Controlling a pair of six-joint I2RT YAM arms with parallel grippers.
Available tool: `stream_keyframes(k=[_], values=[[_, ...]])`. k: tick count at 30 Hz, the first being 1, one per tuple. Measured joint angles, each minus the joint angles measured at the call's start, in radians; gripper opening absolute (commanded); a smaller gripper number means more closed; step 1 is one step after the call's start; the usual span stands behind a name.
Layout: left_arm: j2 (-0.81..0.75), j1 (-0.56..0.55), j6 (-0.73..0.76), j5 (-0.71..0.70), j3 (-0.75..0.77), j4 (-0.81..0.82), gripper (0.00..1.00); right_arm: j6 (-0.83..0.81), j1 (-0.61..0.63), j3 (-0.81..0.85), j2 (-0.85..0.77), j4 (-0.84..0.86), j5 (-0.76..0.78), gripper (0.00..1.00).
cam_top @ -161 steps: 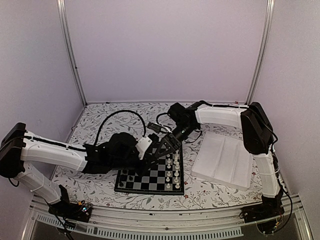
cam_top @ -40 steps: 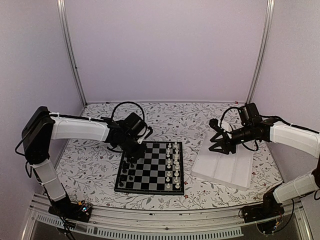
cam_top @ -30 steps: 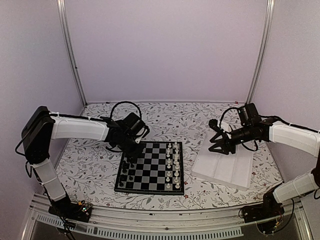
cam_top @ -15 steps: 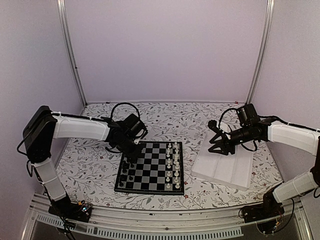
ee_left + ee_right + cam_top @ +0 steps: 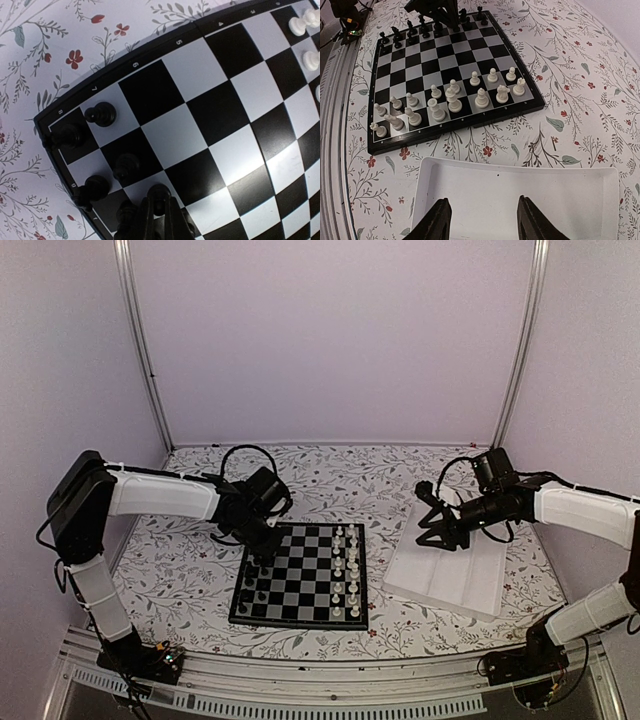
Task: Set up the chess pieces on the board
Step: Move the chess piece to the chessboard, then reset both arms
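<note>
The board (image 5: 300, 585) lies in the middle of the table. Black chess pieces (image 5: 250, 590) stand along its left side and white pieces (image 5: 347, 570) along its right. My left gripper (image 5: 263, 556) is at the board's far left corner, shut on a black chess piece (image 5: 159, 194) that is on or just above a pale square. Other black pieces (image 5: 101, 113) stand close beside it on the neighbouring squares. My right gripper (image 5: 438, 543) hangs open over the white tray (image 5: 470, 585), with nothing between its fingers (image 5: 436, 222).
The white tray (image 5: 425, 167) sits right of the board and holds nothing I can see. The white pieces (image 5: 452, 97) fill the board's (image 5: 445, 62) two rows nearest the tray. A black cable (image 5: 240, 452) loops behind the left arm. The flowered tablecloth (image 5: 180, 580) surrounds the board.
Over the last second the right gripper has stayed almost still above the tray. The left gripper stays shut at the same corner. Five seconds ago both arms were over the board.
</note>
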Motion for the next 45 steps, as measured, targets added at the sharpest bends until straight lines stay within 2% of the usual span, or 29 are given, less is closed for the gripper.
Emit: stream_keyframes(k=[11,19,28,35,36,38,40,45], values=[[0.0,0.002,-0.003,0.003,0.0,0.0,0.06,-0.001,0.0,0.011,0.005,-0.01,0.0,0.49],[0.0,0.002,-0.015,0.008,0.0,-0.011,0.23,0.0,0.0,0.011,0.005,-0.011,0.0,0.49],[-0.024,0.002,-0.016,0.017,0.023,-0.067,0.32,0.016,0.0,0.056,-0.01,-0.023,0.023,0.52],[-0.172,0.002,0.023,0.014,0.071,-0.109,0.38,0.023,0.0,0.13,-0.07,-0.062,0.108,0.55],[-0.192,0.002,0.034,0.008,0.086,-0.113,0.39,0.026,-0.002,0.143,-0.079,-0.066,0.121,0.58],[-0.229,0.002,0.057,-0.009,0.113,-0.113,0.43,0.034,-0.008,0.164,-0.1,-0.072,0.15,0.72],[-0.266,0.002,0.09,-0.04,0.136,-0.112,0.48,0.048,-0.027,0.184,-0.135,-0.074,0.183,0.97],[-0.377,0.021,0.196,-0.139,0.137,-0.011,0.67,0.111,-0.125,0.202,-0.229,-0.019,0.318,0.99]])
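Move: Between the left hand's barely open fingers stands the black pawn, its middle about 1 cm below the hand point, in the second row on the board's left side. Another black pawn stands some 3 cm ahead of the hand; a back-row piece stands about 3 cm to its left, level with it, and a second back-row piece 3 cm ahead and 3 cm left. From the right hand the held pawn lies roughly 37 cm left, 4 cm ahead and 11 cm lower. Letting go of the black pawn, the left hand first holds still, then spreads its fingers with hardly a shift and rises some 20 cm clear of the board, opening further while the fingers tilt up and forward by about 30 degrees. The half-open right hand likewise lifts about 14 cm above the tray, swinging right and forward, turning clockwise and opening wide. ##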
